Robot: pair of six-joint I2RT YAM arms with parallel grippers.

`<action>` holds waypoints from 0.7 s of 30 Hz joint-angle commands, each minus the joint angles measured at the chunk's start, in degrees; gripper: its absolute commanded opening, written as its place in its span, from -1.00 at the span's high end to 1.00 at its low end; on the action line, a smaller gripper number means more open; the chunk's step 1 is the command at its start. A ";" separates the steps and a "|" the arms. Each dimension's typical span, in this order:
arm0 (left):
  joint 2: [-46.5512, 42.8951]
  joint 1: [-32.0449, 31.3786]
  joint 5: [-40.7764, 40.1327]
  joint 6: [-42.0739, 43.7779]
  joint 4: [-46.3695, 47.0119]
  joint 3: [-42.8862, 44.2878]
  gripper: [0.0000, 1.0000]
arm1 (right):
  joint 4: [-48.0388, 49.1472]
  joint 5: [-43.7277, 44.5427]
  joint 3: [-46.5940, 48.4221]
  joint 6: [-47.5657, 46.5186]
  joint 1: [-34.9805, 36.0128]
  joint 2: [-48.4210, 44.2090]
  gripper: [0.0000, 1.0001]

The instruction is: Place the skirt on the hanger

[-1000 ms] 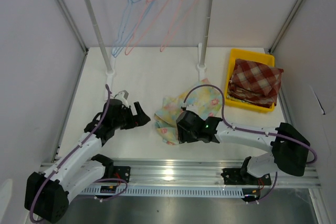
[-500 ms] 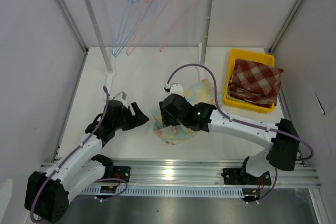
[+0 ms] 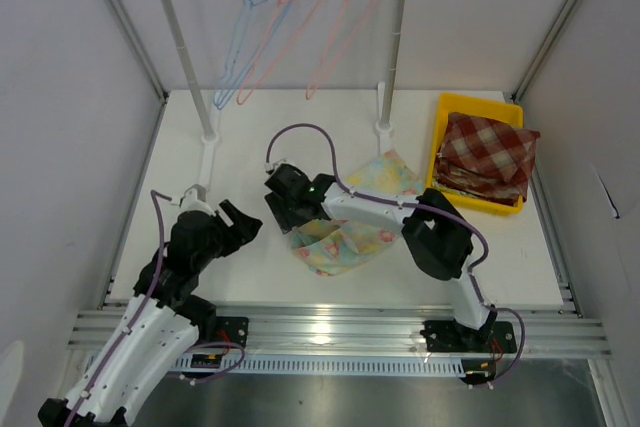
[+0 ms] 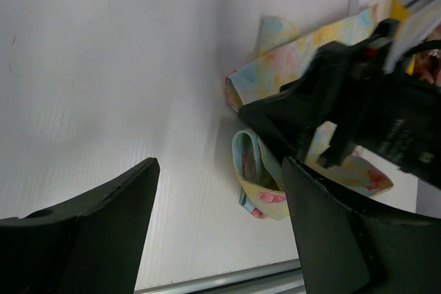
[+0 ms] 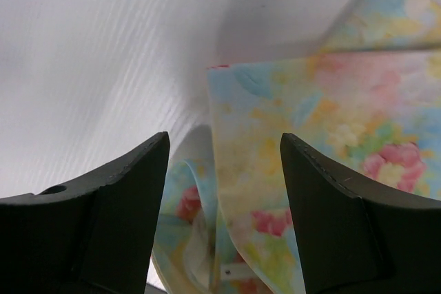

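The skirt (image 3: 355, 235) is a pastel floral cloth lying crumpled on the white table (image 3: 260, 137); it also shows in the left wrist view (image 4: 265, 194) and fills the right wrist view (image 5: 310, 115). My right gripper (image 3: 288, 215) (image 5: 224, 191) hovers open over the skirt's folded left edge, with the cloth below the jaws, not pinched. My left gripper (image 3: 243, 225) (image 4: 220, 225) stands open and empty just left of the skirt. A blue hanger (image 3: 245, 42) and two pink hangers (image 3: 290, 37) hang on the rail at the back.
A yellow bin (image 3: 445, 122) holding a red plaid cloth (image 3: 487, 155) sits at the right. The rack's two posts (image 3: 185, 57) (image 3: 395, 47) stand on the table behind the arms. The right arm's black body (image 4: 358, 111) shows close in the left wrist view.
My right arm has swung left across the skirt to its left edge and its jaws have widened. The left arm has drawn back toward the near-left, jaws slightly narrower. The skirt's left part has shifted.
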 commanded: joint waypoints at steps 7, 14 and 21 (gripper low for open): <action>-1.79 0.32 -0.12 -2.08 -2.31 0.53 -0.57 | -4.45 5.69 8.61 -3.01 1.73 9.20 -0.38; 0.93 0.32 4.61 -2.70 3.13 -3.24 -0.54 | -5.41 10.17 7.91 -1.43 -0.21 7.45 0.54; 6.80 -0.56 11.13 -2.00 12.01 -6.86 -0.49 | -7.51 14.21 5.98 1.38 -0.91 -2.73 0.99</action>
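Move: The skirt's left corner lies almost under the right hand, about 2 cm ahead, 1 cm right and 5 cm below. The skirt's near fold is some 7 cm back and 8 cm right of this hand, the rack's right foot about 20 cm ahead and 23 cm right, both about 6 cm below. From the left hand that corner is roughly 3 cm ahead, 9 cm right and 11 cm below. Right fingers sink about 4 cm, pinch the skirt's left corner while easing forward-right, then lift; left hand lowers. ##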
